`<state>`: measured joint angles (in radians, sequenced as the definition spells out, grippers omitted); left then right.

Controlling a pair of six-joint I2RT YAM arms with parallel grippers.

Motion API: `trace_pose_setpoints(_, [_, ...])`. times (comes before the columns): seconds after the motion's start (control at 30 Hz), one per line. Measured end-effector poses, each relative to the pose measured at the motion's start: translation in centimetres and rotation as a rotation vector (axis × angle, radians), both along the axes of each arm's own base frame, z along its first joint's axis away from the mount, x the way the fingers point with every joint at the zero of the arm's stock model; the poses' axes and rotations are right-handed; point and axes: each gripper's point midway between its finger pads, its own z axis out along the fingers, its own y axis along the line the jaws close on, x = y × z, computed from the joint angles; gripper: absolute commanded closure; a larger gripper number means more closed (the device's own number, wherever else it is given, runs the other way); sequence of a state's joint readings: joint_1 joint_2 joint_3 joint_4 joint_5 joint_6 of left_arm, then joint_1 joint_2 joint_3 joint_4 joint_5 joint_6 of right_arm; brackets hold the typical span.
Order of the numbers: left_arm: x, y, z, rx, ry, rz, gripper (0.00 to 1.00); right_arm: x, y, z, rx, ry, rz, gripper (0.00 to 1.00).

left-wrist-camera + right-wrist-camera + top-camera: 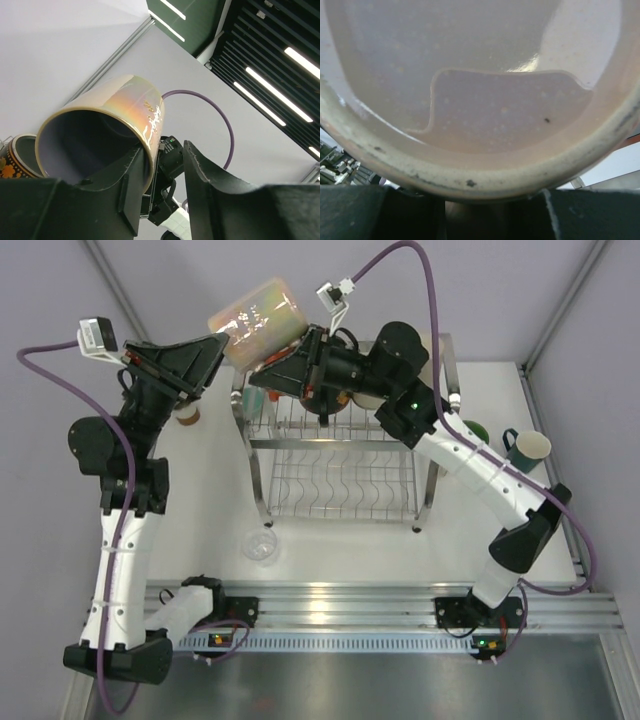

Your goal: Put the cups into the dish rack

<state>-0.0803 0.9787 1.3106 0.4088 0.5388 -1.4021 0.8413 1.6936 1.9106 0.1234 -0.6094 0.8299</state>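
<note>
A tall beige cup (pixel 258 318) with a pearly sheen hangs tilted in the air above the back left corner of the chrome dish rack (pixel 340 475). My right gripper (pixel 282 365) is shut on its lower end; in the right wrist view the cup's base (pixel 480 75) fills the frame above my right gripper (pixel 490 202). My left gripper (pixel 222 345) is at the cup's mouth, open. In the left wrist view one finger sits inside the beige cup's rim (pixel 120 115), the other stands apart from its wall, with my left gripper (pixel 165 150) straddling the rim.
A black patterned cup (pixel 15 157) sits at the rack's back, under the right arm. A brown-cream paper cup (pixel 186 415) stands left of the rack, a clear cup (pixel 261 545) in front of it. A green cup (pixel 475 432) and a teal mug (pixel 528 448) stand to the right.
</note>
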Motion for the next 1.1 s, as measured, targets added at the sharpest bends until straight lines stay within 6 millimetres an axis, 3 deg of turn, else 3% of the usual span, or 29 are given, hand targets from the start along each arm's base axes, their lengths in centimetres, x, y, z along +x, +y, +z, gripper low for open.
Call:
trace_pose_setpoints(0.3, [-1.3, 0.0, 0.8, -0.001, -0.053, -0.003, 0.33, -0.1, -0.6, 0.6, 0.003, -0.026, -0.029, 1.0])
trace_pose_setpoints(0.4, [-1.3, 0.0, 0.9, 0.001, -0.059, 0.0, 0.15, -0.3, -1.0, 0.9, 0.003, -0.039, -0.034, 1.0])
trace_pose_setpoints(0.5, [-1.2, 0.1, 0.9, 0.009, -0.061, 0.008, 0.1, -0.7, -1.5, 1.1, -0.006, -0.049, -0.037, 1.0])
trace_pose_setpoints(0.77, [-2.7, 0.7, 4.3, 0.067, -0.112, 0.105, 0.08, -2.6, -3.3, 1.0, -0.046, -0.082, -0.027, 1.0])
trace_pose_setpoints(0.97, [-3.4, 2.5, 7.9, 0.129, -0.119, 0.297, 0.09, -5.0, -5.0, 0.1, -0.067, -0.086, 0.025, 1.0])
trace_pose_setpoints(1.1, [-2.3, 4.0, 7.1, 0.171, -0.053, 0.415, 0.09, -7.1, -6.3, -0.5, -0.088, -0.092, 0.077, 1.0])
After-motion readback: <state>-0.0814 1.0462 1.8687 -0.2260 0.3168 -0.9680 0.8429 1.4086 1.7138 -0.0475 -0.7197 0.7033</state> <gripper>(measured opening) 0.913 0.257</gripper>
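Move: The iridescent mug hangs between the hands: its middle lies about 6 cm ahead and 3 cm right of the left gripper, roughly level, and about 6 cm ahead and 2 cm left of the right gripper holding it, slightly higher. From the right hand, the middle of the dish rack's upper front rail is some 13 cm right, 1 cm back and 20 cm down; the orange cup stands 10 cm straight ahead, the black floral mug as far ahead but 9 cm right, both about 14 cm lower. Finish opening the left gripper, already slack around the mug's rim, and back its fingers off about 3 cm, then lift some 7 cm and swing left, turning counter-clockwise. Keep the right gripper shut on the handle side and carry the mug back and right, away from the left hand towards the middle of the rack's upper front rail, slowly first, then faster, about 9 cm in all, nearly level. ##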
